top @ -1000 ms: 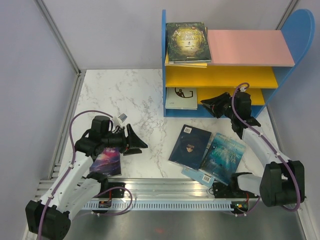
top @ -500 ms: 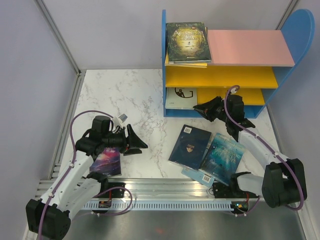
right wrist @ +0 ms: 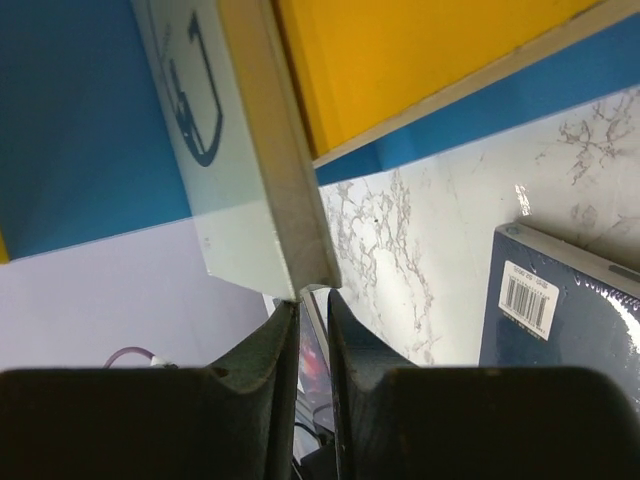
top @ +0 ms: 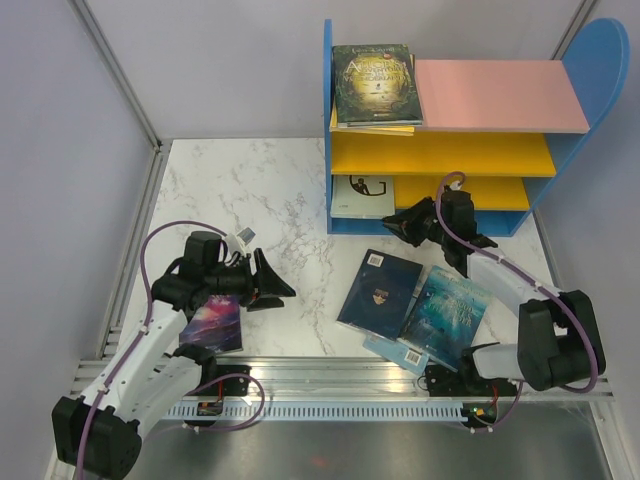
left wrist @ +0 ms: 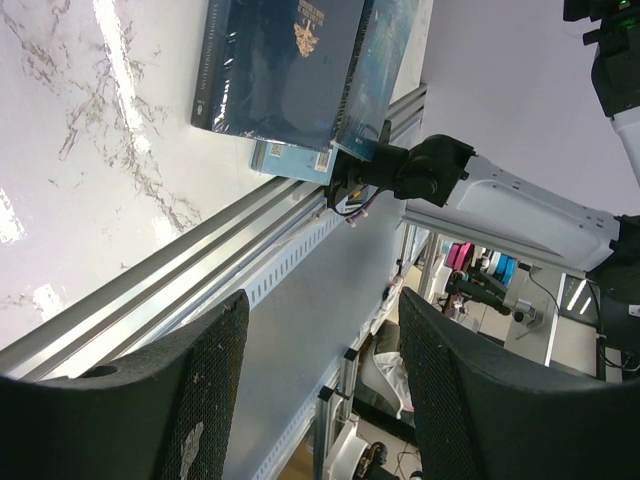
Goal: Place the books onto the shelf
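Note:
The shelf (top: 500, 95) stands at the back right, with a dark green book (top: 375, 82) on a yellow one (top: 372, 128) on its pink top. A white book (top: 362, 195) with a dark crescent lies on the bottom board. My right gripper (top: 396, 222) is at that book's near corner; in the right wrist view the white book (right wrist: 250, 150) meets the tips of my right gripper (right wrist: 312, 298), whose jaws stand nearly together with nothing between them. A navy book (top: 380, 290), a teal book (top: 447, 310) and a purple book (top: 212, 322) lie on the table. My left gripper (top: 275, 290) hangs open and empty.
A pale blue book (top: 395, 350) sticks out under the navy and teal ones at the table's front rail (top: 330, 375). The left wrist view looks past the rail (left wrist: 200, 260) to the navy book (left wrist: 280, 60) and the right arm's base (left wrist: 430, 170).
My right gripper has slid left along the bottom shelf's front to the white book's corner, and its jaws have narrowed. The left arm has not moved.

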Available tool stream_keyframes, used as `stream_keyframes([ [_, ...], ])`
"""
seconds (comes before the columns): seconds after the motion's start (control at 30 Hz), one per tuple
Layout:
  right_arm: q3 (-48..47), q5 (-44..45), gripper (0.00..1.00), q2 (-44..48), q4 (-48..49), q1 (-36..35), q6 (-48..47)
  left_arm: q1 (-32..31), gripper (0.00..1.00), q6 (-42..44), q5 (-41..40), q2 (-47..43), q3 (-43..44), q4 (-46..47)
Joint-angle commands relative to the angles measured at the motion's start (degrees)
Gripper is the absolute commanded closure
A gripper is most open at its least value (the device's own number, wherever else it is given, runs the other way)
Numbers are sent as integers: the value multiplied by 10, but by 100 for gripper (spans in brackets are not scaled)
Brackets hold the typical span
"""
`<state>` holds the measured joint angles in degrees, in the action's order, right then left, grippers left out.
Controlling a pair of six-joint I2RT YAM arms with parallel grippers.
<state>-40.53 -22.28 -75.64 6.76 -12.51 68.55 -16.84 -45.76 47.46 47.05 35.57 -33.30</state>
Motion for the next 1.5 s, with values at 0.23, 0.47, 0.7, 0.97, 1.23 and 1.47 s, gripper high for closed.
stream_keyframes([
  [0.23, -56, 7, 80, -57, 47, -2, -2, 2, 36, 31, 7, 8, 19, 5],
  [0.47, -63, 0, 81, -72, 69, -9, 7, 3, 36, 38, 3, 20, 27, 3],
  [0.7, -9, 1, 64, 37, -9, -12, -51, 2, 35, 53, -11, 47, 35, 3],
  [0.97, 15, 60, 25, 194, -289, 16, -178, -1, 33, 63, -14, 124, 29, 51],
  [1.23, 101, 73, 25, 230, -349, 20, -206, -113, 33, 36, -66, 291, 43, 163],
  [1.47, 191, 53, 25, 269, -333, 17, -177, -133, 34, 15, -62, 403, 56, 239],
])
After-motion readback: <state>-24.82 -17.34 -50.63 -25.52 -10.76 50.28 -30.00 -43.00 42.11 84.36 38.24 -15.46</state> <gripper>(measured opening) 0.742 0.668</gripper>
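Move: The white book lies flat on the low shelf, its near right corner at the right fingertips, its middle about 10 cm ahead, 6 cm left and slightly below. The dark blue book lies about 14 cm back from that hand, level sideways and 15 cm below; the teal book is 3 cm nearer the base and 16 cm to the right of it. From the left hand, the dark blue book lies about 21 cm right, 3 cm ahead and 16 cm below. With its nearly shut fingertips at the white book's front edge, the right hand dips slightly and pushes forward about 2 cm, then lets off. It backs away some 16 cm and a little right, opening wide, first rising, then sinking to above the gap between the dark blue and teal books as the wrist rolls and tips down. The left hand, still open, sinks about 11 cm and goes right 5 cm towards the dark blue book. ##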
